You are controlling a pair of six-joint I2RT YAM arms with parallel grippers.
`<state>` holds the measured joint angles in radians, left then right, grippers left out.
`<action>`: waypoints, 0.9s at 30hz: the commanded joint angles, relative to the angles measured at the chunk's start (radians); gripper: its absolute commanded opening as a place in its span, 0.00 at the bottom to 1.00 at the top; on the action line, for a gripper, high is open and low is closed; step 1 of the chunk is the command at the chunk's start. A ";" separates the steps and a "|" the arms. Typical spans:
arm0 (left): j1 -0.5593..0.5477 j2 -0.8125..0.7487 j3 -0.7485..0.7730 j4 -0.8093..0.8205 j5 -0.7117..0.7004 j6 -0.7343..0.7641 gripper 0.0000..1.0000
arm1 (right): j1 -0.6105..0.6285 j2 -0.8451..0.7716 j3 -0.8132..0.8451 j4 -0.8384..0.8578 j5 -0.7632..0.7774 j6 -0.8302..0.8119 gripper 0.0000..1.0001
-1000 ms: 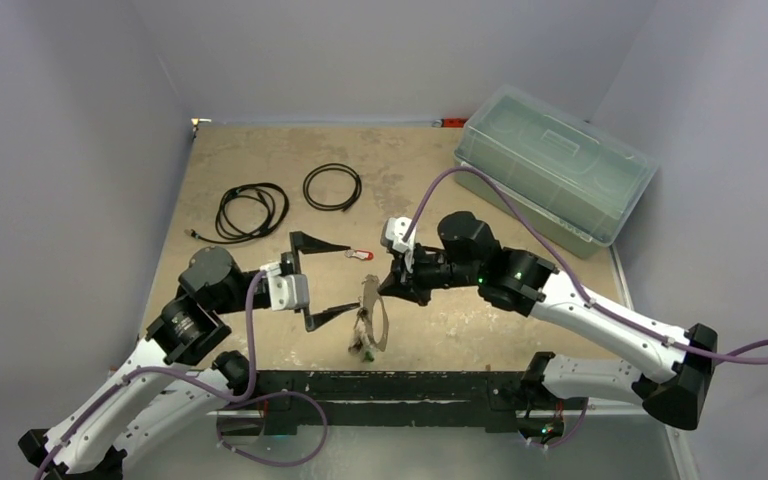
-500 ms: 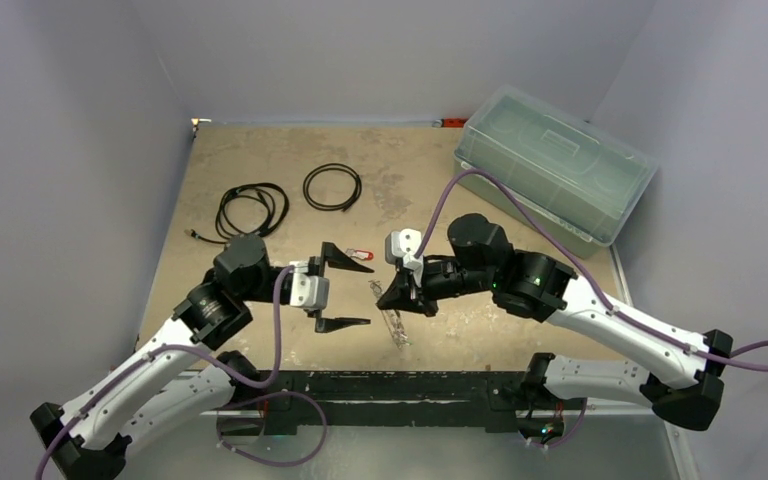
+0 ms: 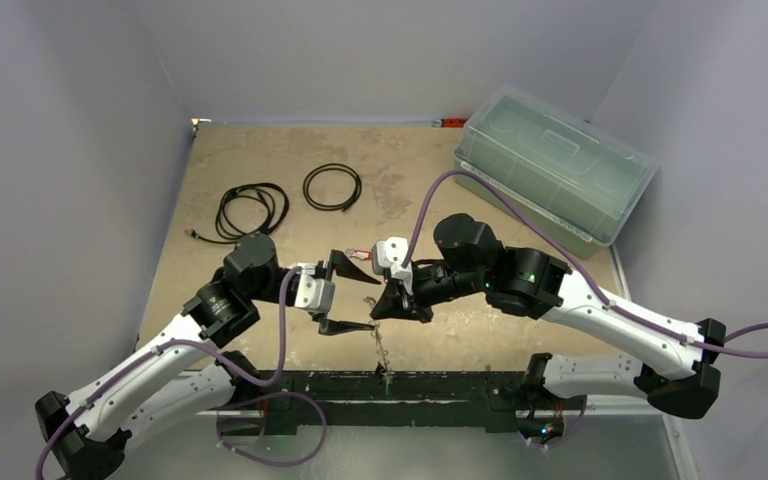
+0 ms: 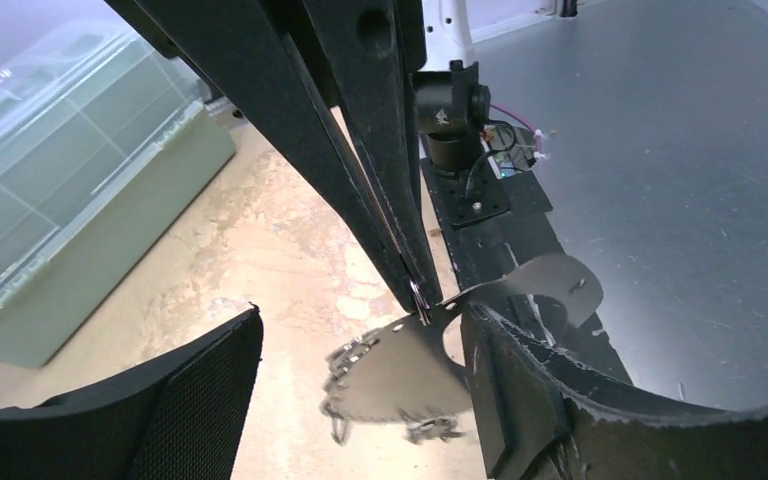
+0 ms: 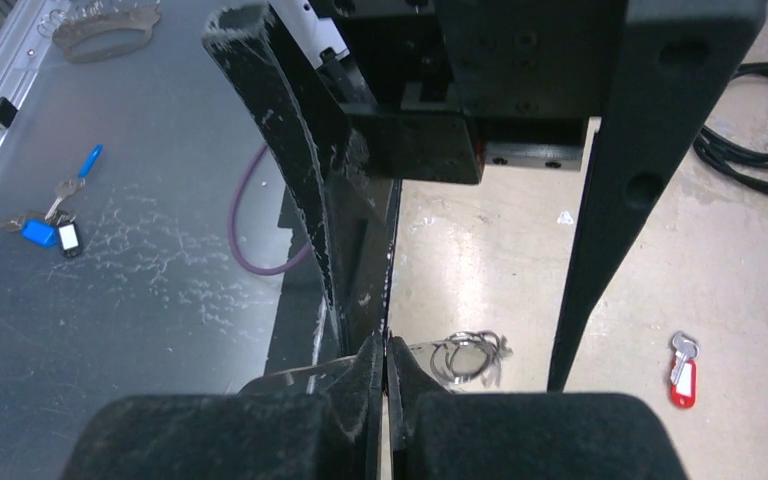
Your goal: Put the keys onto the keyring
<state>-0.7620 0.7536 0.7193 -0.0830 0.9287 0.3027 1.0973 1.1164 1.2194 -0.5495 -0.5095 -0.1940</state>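
My right gripper [image 3: 380,312] is shut on the keyring [image 3: 381,342], a thin pale loop hanging below its tips above the table's near edge. In the left wrist view the keyring [image 4: 400,375] shows a bumpy chain-like edge and hangs between my left fingers [image 4: 170,400]. My left gripper [image 3: 368,297] stands open around it; its right finger is close beside the loop. In the right wrist view my shut gripper [image 5: 387,352] pinches the loop's edge, and small rings [image 5: 470,356] dangle beyond it. One of the keys [image 5: 682,370], red-headed, lies flat on the table, apart from both grippers.
A lidded clear bin [image 3: 555,175] stands at the back right. Two black cable coils [image 3: 252,210] [image 3: 332,187] lie at the back left. A black rail [image 3: 430,385] runs along the near edge. A bunch of blue-tagged keys [image 5: 50,215] lies on the grey metal beyond the table.
My left arm has moved right up to the right gripper and its jaws have narrowed. The right gripper has shifted toward the near edge with the keyring, which now hangs straight down between the left fingers.
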 commanded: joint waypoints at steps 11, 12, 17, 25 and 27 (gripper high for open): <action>-0.027 0.037 -0.024 0.067 0.088 -0.050 0.41 | 0.028 0.018 0.086 0.000 0.054 -0.036 0.00; -0.028 0.036 -0.025 0.067 0.088 -0.053 0.40 | 0.029 0.018 0.086 0.002 0.057 -0.036 0.00; -0.029 0.034 -0.033 0.067 0.082 -0.065 0.23 | 0.030 0.012 0.085 0.008 0.077 -0.036 0.00; -0.031 0.044 -0.025 0.097 0.007 -0.085 0.00 | 0.031 0.000 0.077 0.017 0.086 -0.033 0.00; -0.031 0.045 -0.017 0.087 -0.033 -0.093 0.00 | 0.032 -0.005 0.073 0.023 0.095 -0.031 0.00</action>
<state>-0.7879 0.7959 0.6884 -0.0463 0.9722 0.2268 1.1236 1.1336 1.2510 -0.5900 -0.4366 -0.2260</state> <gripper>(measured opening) 0.057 0.007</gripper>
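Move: The keyring hangs from the right hand's closed fingertips. Its middle is about 4 cm back, 2 cm to the right and 4 cm below the left hand, and about 3 cm back and 4 cm below the right. The right fingertips face the left hand from roughly 2 cm back and 3 cm to its right, at its height. The red-tagged key lies on the table some 13 cm ahead of the left hand, 1 cm left and 25 cm lower. Back and down by about 2 cm in all, the left hand eases in beside the right fingertips, tilting slightly, while its fingers close from about three-quarters open to nearly shut, pinching the rim of the keyring. The right hand stays almost in place, still shut on the keyring, and gives it something steady to close against. ##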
